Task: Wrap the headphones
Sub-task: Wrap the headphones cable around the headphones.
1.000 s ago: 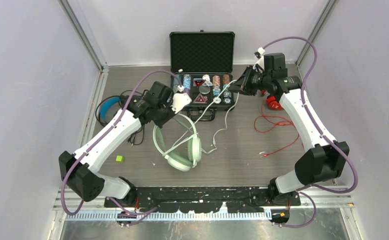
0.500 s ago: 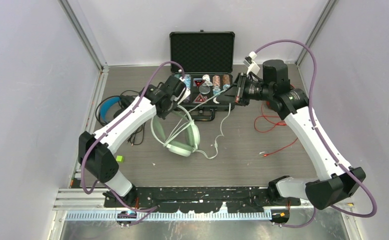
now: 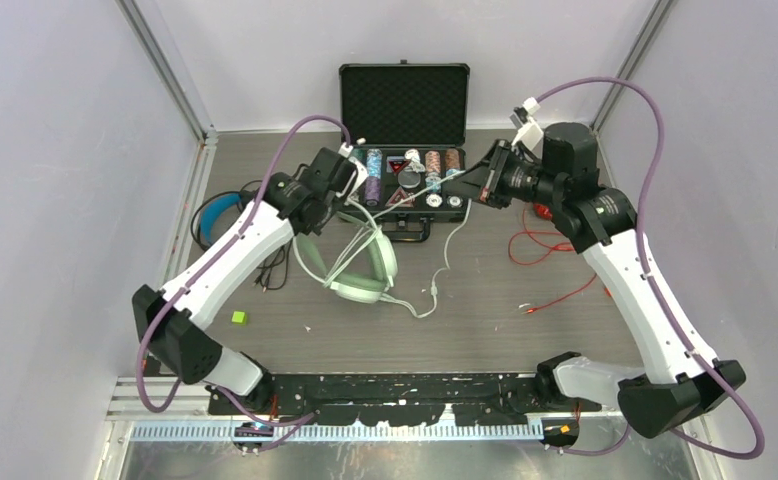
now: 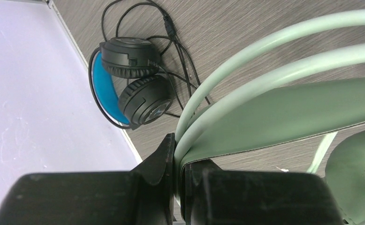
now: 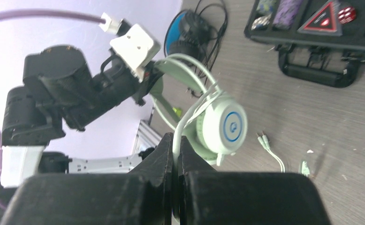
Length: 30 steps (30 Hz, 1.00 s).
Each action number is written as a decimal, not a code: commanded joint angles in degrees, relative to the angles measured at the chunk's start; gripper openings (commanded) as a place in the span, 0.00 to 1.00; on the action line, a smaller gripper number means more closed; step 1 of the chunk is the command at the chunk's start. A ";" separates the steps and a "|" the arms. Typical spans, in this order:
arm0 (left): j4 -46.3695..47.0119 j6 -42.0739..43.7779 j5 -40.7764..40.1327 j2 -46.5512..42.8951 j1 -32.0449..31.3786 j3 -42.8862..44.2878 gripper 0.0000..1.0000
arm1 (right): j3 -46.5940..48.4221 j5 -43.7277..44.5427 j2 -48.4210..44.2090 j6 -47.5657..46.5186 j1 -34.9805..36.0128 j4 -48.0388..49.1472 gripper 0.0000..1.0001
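Note:
The pale mint-green headphones (image 3: 358, 288) hang tilted over the table, with my left gripper (image 3: 349, 206) shut on the headband (image 4: 284, 112). Their white cable (image 3: 410, 197) runs taut to my right gripper (image 3: 470, 179), which is shut on it near the case. The cable's slack end and plugs (image 5: 266, 140) lie on the table. Black headphones with a blue-lined headband (image 3: 215, 214) lie at the left wall with their black cable. Red headphones (image 3: 546, 208) are partly hidden behind my right arm, and their red cable (image 3: 555, 262) is spread out on the table.
An open black case (image 3: 405, 75) with poker chips stands at the back centre, just behind both grippers. A small green cube (image 3: 238, 317) lies near the left arm. Grey walls close in left, right and behind.
My left gripper has carried the mint headphones a little back and left. The right arm has swung its elbow out to the right, and the white cable now runs tight between the grippers.

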 commanded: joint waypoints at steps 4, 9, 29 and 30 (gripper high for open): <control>-0.08 0.92 -1.20 -5.84 0.86 -2.57 0.00 | 1.47 6.38 -3.75 -0.65 -2.12 2.54 0.01; 0.99 0.70 -1.34 -5.72 0.93 -3.40 0.00 | 0.62 -2.59 -2.90 2.76 -1.88 7.46 0.01; -1.95 -24.27 12.25 2.23 11.96 7.32 0.00 | -2.91 6.20 0.61 15.13 22.13 22.39 0.01; -1.09 -25.68 13.67 1.89 12.65 7.33 0.00 | -3.10 6.80 1.42 14.73 23.62 22.62 0.01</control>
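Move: The headphones hang from the left gripper's pinch on the headband, their middle about 6 cm to that hand's right, 2 cm back and 4 cm below. From the right hand, which already pinches the cable, they lie some 16 cm left, roughly level fore-and-aft and about 17 cm below. The poker chip case lies about 25 cm ahead of the right hand, 5 cm left and 32 cm below. The black headphones lie some 13 cm ahead of the left hand, 18 cm left and 19 cm below. Keep the cable pinched and, after a small sway to the right, swing the right gripper about 11 cm left and back, rising some 3 cm, so it carries the cable across above the near side of the headphones. Hold the headband shut in the left gripper; ease it slightly back and up, then forward and left, turning about 20 degrees counter-clockwise while its left side rolls down. ##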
